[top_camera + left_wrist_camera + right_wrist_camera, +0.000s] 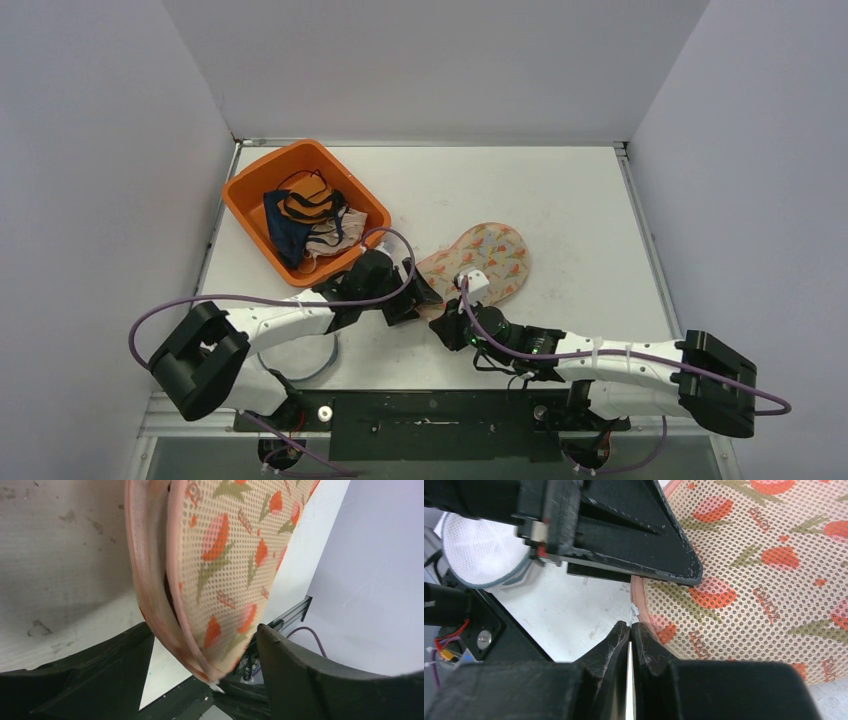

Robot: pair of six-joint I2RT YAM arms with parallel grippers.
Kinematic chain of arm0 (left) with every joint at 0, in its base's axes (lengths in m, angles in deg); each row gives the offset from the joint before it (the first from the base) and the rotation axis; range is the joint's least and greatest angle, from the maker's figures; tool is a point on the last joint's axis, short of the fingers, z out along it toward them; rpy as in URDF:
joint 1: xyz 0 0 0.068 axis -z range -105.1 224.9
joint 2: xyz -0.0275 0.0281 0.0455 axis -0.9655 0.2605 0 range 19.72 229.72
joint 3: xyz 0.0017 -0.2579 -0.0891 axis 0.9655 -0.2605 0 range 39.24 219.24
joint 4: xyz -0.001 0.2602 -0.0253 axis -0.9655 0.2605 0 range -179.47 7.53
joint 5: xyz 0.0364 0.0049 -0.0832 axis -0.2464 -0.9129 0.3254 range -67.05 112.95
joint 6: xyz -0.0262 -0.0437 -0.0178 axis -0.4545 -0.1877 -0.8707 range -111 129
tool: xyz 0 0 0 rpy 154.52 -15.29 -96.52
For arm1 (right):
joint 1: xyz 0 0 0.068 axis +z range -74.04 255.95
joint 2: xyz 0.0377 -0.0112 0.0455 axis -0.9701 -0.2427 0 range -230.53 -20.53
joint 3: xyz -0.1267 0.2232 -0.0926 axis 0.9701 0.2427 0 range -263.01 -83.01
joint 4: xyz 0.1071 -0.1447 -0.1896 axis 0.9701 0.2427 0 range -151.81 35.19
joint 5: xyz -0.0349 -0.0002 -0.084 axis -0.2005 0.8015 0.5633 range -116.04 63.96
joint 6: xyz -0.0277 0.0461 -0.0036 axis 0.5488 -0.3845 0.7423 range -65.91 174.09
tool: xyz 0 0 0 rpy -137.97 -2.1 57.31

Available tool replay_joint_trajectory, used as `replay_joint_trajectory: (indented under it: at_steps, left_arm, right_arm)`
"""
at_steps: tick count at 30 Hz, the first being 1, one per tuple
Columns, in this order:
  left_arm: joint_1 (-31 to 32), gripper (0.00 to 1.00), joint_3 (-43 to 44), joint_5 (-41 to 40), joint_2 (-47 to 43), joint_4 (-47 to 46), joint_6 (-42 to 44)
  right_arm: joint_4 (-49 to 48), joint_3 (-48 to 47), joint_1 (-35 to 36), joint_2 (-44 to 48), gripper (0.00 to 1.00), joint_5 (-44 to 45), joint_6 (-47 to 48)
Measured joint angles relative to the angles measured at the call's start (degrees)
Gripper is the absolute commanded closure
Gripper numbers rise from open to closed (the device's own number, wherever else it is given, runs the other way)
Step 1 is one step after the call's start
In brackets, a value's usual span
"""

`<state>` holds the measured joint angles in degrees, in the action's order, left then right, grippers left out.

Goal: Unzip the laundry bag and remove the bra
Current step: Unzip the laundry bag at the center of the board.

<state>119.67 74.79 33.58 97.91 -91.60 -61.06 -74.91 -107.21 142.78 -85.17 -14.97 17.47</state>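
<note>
The laundry bag (484, 259), beige mesh with orange flowers and a pink zip edge, lies flat at the table's middle. Its near corner (220, 645) hangs between the wide-apart jaws of my left gripper (205, 647), which stands open around it. A dark gap shows along the pink zip edge (167, 587). My right gripper (630, 626) is shut, pinching the small white zipper pull (634, 612) at the same corner of the laundry bag (749, 565). In the top view both grippers meet there: the left gripper (418, 292) and the right gripper (442, 323). The bra is hidden.
An orange basin (245, 195) with several garments (310, 218) stands at the back left, close to the left arm. A white round mesh pouch (481, 550) lies under the left arm near the front edge. Walls close in the table on three sides.
</note>
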Motion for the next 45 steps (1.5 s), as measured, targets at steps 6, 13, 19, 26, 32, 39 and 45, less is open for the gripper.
replay_joint_trajectory:
  at_steps: [6,13,19,26,32,39,45]
  left_arm:
    - [-0.3,0.78,0.2,-0.5,1.8,-1.3,-1.0]
    - [-0.4,1.00,0.2,-0.5,2.1,-1.7,-1.7]
    - [-0.8,1.00,0.2,-0.5,2.2,-1.7,-1.8]
    - [-2.1,1.00,0.2,-0.1,2.2,-1.7,-1.8]
    - [-2.4,1.00,0.2,0.1,2.2,-2.0,-1.8]
    - [-2.4,1.00,-0.8,0.2,2.2,-3.5,-1.8]
    - [-2.4,1.00,-1.7,0.2,2.6,-4.7,-1.8]
  right_arm:
    - [1.0,1.0,0.3,5.4,0.95,0.2,-0.2]
    - [2.6,3.6,0.4,8.5,0.95,0.5,-1.3]
    - [4.4,4.3,0.4,11.1,0.95,0.9,-1.7]
    - [7.6,7.3,0.4,16.0,0.95,2.9,-3.3]
    - [11.0,9.8,0.3,20.3,0.95,6.0,-6.3]
    - [13.4,10.2,0.3,20.9,0.95,8.5,-9.3]
    - [14.0,11.2,0.3,19.8,0.95,9.9,-11.6]
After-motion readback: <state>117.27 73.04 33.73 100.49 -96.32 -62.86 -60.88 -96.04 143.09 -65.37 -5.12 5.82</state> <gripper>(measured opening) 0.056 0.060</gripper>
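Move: The laundry bag's zip edge already lies between the left hand's open fingers, about 1 cm ahead, 1 cm right and 1 cm below. The zip pull is some 5 cm back from that hand. The right fingers already pinch the pull; the zip's unopened run leads to the bag's near right corner, roughly 8 cm right, level fore-and-aft and 4 cm lower. From the right hand, the bag's middle is about 12 cm ahead, 9 cm right, 5 cm below. The left hand closes its open fingers on the zip edge just behind the slider and keeps that pinch as an anchor, easing forward only about 1.5 cm and a little down. The right hand, still gripping the zip pull, first lifts about 2 cm, then draws the pull to the right along the bag's near edge, away from the left hand, about 7.5 cm in all, sinking to some 3 cm below its starting height while turning about 15 degrees clockwise. ##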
